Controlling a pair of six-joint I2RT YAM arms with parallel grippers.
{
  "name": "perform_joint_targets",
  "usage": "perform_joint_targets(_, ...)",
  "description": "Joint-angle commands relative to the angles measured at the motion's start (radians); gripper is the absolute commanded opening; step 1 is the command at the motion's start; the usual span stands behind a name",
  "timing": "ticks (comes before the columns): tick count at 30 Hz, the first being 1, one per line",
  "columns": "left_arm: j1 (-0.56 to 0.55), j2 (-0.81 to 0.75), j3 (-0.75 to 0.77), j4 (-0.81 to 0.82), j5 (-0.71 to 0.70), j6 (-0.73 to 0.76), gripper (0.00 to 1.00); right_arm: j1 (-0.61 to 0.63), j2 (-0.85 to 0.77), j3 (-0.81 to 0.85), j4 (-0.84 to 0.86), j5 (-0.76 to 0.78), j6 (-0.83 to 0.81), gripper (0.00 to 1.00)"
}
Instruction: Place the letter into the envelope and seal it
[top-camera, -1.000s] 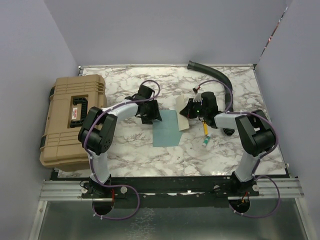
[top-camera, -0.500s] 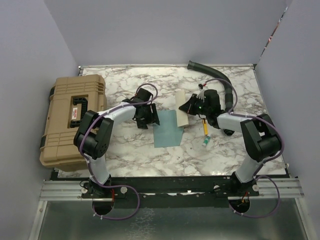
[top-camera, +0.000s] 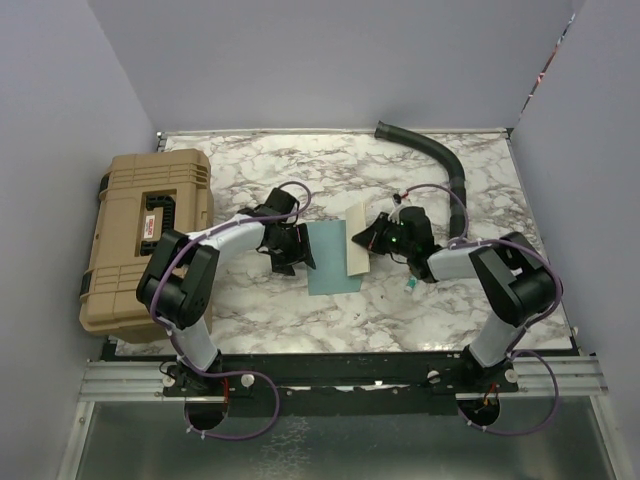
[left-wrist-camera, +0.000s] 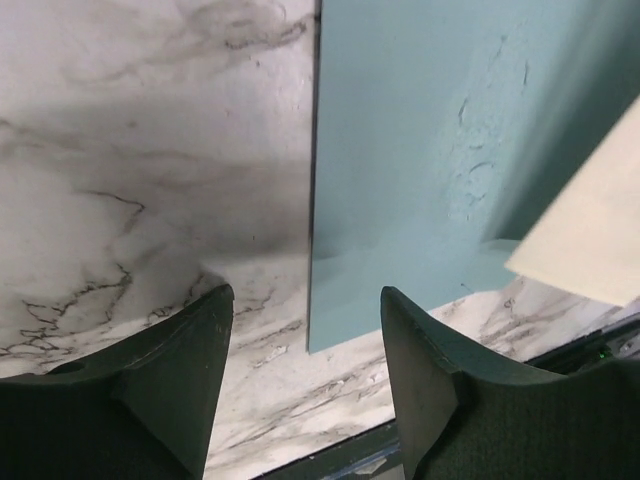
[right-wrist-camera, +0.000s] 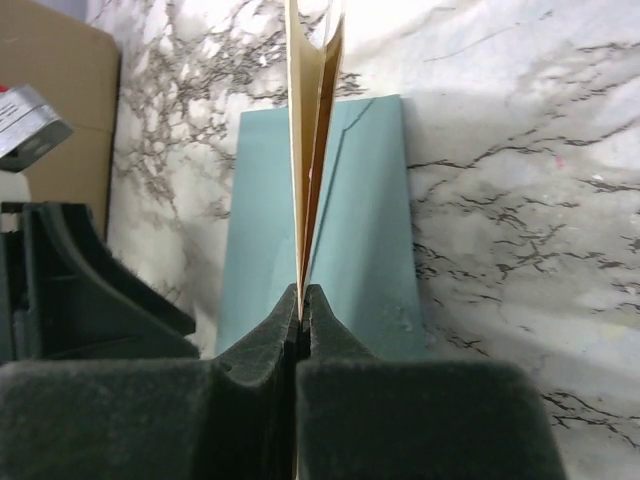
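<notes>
The teal envelope (top-camera: 328, 258) lies flat on the marble table, also seen in the left wrist view (left-wrist-camera: 420, 150) and the right wrist view (right-wrist-camera: 360, 220). My right gripper (top-camera: 366, 238) is shut on the tan letter (top-camera: 356, 240), which it holds on edge over the envelope's right side; the right wrist view shows the folded letter (right-wrist-camera: 312, 120) rising from the pinched jaws (right-wrist-camera: 302, 300). My left gripper (top-camera: 300, 252) stands open at the envelope's left edge. In the left wrist view its gap (left-wrist-camera: 306, 330) spans the envelope's near corner, and a corner of the letter (left-wrist-camera: 590, 250) shows at right.
A tan hard case (top-camera: 140, 235) sits at the table's left edge. A black hose (top-camera: 430, 155) curves across the back right. A small green item (top-camera: 410, 285) lies just on the near side of the right gripper. Grey walls enclose the table.
Both grippers came forward toward the near side. The right one carried the letter left and down, over the envelope's right part. The left gripper moved to the envelope's left edge.
</notes>
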Motion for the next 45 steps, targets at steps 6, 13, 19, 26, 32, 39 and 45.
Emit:
perform_joint_targets(6, -0.002, -0.010, -0.082, -0.022, 0.111, -0.023, 0.60, 0.041, 0.086, -0.078, 0.236, 0.128, -0.033, 0.00)
perform_joint_targets(13, -0.002, -0.006, -0.118, 0.066, 0.149, -0.087, 0.53, 0.063, 0.125, -0.083, 0.271, 0.176, 0.008, 0.01)
perform_joint_targets(19, 0.000, -0.020, -0.113, 0.113, 0.130, -0.127, 0.50, 0.071, 0.128, -0.057, 0.193, 0.155, 0.085, 0.01)
perform_joint_targets(26, -0.001, -0.046, -0.133, 0.174, 0.088, -0.170, 0.44, 0.071, 0.139, -0.019, 0.042, 0.127, 0.232, 0.01)
perform_joint_targets(32, 0.000, -0.041, -0.152, 0.202, 0.086, -0.225, 0.42, 0.071, 0.179, 0.020, -0.035, 0.101, 0.348, 0.01)
perform_joint_targets(39, 0.000, -0.040, -0.152, 0.213, 0.075, -0.245, 0.41, 0.069, 0.169, 0.050, -0.171, 0.101, 0.426, 0.01)
perform_joint_targets(45, 0.006, -0.029, -0.157, 0.226, 0.054, -0.266, 0.39, 0.064, 0.096, -0.007, -0.181, 0.174, 0.447, 0.00)
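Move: The right gripper already pinches the folded letter by its right side; the envelope's middle lies about 6 cm to that hand's left, 4 cm back and 5 cm below. A green tube stands some 10 cm to this hand's right, 10 cm back, and the black hose about 19 cm right and 11 cm ahead, both roughly 5 cm below. From the open left gripper, the envelope's middle is about 7 cm right, 3 cm ahead and 2 cm down. Lower the right gripper about 4.5 cm towards the envelope, keeping the letter pinched, then ease it 2 cm left while tipping the fingers some 20 degrees further down and turning them clockwise. Draw the left gripper back 3 cm beside the envelope's left edge, shifting 2 cm right onto that edge, then creep partly forward again as its fingers close part-way. ##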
